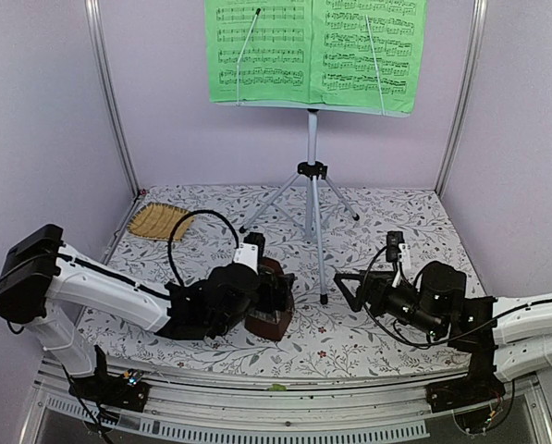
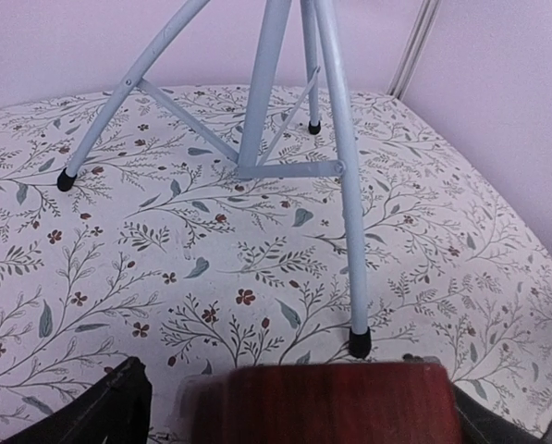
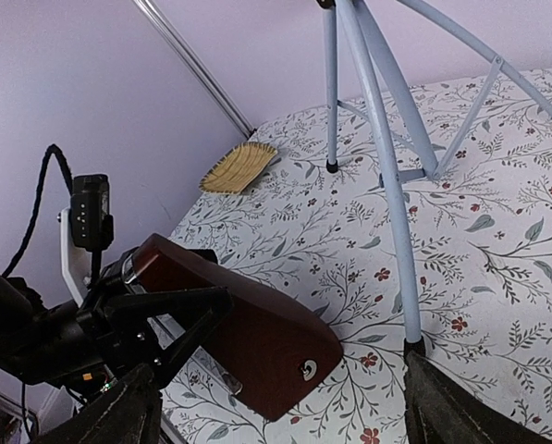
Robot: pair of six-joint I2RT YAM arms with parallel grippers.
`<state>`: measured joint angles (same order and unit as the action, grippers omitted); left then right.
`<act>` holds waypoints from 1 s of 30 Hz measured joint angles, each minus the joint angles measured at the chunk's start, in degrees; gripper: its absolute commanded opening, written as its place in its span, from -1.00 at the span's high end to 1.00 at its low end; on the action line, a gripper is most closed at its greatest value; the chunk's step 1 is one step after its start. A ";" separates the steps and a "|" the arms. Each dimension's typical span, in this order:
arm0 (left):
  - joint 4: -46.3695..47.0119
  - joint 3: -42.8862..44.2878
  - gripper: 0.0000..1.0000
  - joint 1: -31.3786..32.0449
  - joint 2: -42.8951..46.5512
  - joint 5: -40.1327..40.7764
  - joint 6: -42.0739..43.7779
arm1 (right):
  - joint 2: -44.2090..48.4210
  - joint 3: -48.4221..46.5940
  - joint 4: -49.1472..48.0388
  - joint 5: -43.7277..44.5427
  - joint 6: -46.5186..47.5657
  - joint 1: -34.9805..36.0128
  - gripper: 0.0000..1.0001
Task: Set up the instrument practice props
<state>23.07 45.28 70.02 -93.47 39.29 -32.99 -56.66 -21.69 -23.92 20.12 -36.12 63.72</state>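
Note:
The pale blue music stand stands mid-table on its tripod, with the green sheet-music booklet spread open on its desk. The reddish-brown metronome stands upright between the fingers of my left gripper, narrow end up. Its wide end rests on the cloth left of the stand's near leg. In the left wrist view a strip of cloth shows between one finger and the wood, so the jaws stand open. My right gripper is open and empty, facing the metronome beside that leg.
A tan woven mat lies at the far left corner of the floral cloth. Lilac walls and silver frame posts close in the sides and back. The tripod's three feet spread across the middle.

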 measured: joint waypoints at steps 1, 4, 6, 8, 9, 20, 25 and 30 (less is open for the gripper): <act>-0.04 -0.11 -0.88 0.11 0.26 -0.09 -0.02 | -0.46 -0.02 0.02 -0.35 -0.35 0.00 -0.78; -0.59 -1.03 -0.89 0.46 2.38 -0.35 -0.07 | -2.19 -0.33 0.20 -1.44 -1.66 0.00 -0.71; -1.46 -2.01 -0.88 0.63 5.11 -0.48 -0.07 | -3.58 -0.76 0.26 -2.12 -2.62 0.00 -0.68; -2.14 -3.56 -0.88 0.72 9.11 -0.70 -0.07 | -5.60 -1.64 0.37 -2.95 -3.80 0.00 -0.64; -2.36 -4.48 -0.86 0.74 11.37 -0.98 -0.04 | -6.80 -2.19 0.39 -3.37 -4.37 0.02 -0.62; -13.68 -10.01 0.13 -8.81 27.39 -8.02 -10.58 | -22.56 -11.17 0.13 -5.88 -10.60 1.55 0.70; -17.68 -10.14 0.72 -15.89 25.51 -15.56 -13.42 | -26.69 -14.40 -0.13 -6.08 -12.98 1.55 1.00; -18.56 -9.84 0.95 -17.09 19.89 -23.67 -12.74 | -30.03 -16.70 0.00 -6.03 -14.08 1.55 1.00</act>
<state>4.51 35.44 52.93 -73.58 15.62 -45.74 -86.70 -38.39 -23.92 14.09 -50.19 65.28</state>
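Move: The metronome stands between the left hand's opened fingers, its middle about 1 cm ahead of that hand and 3 cm below. From the right hand it is some 15 cm to the left, roughly 1 cm back and 7 cm lower. The music stand's near foot is about 14 cm right and 6 cm farther out than the metronome, on the table; its left foot is some 8 cm left and 28 cm farther out than the metronome. Up and slightly back, the left hand slips its already open fingers off the metronome, swings some 10 cm left, then sinks beside it and eases slightly back towards it, tipping down about 20 degrees as the fingers shut empty. The right hand meanwhile travels about 10 cm left and 6 down towards the metronome's right side, also tipping down and closing on nothing; no contact is visible. ##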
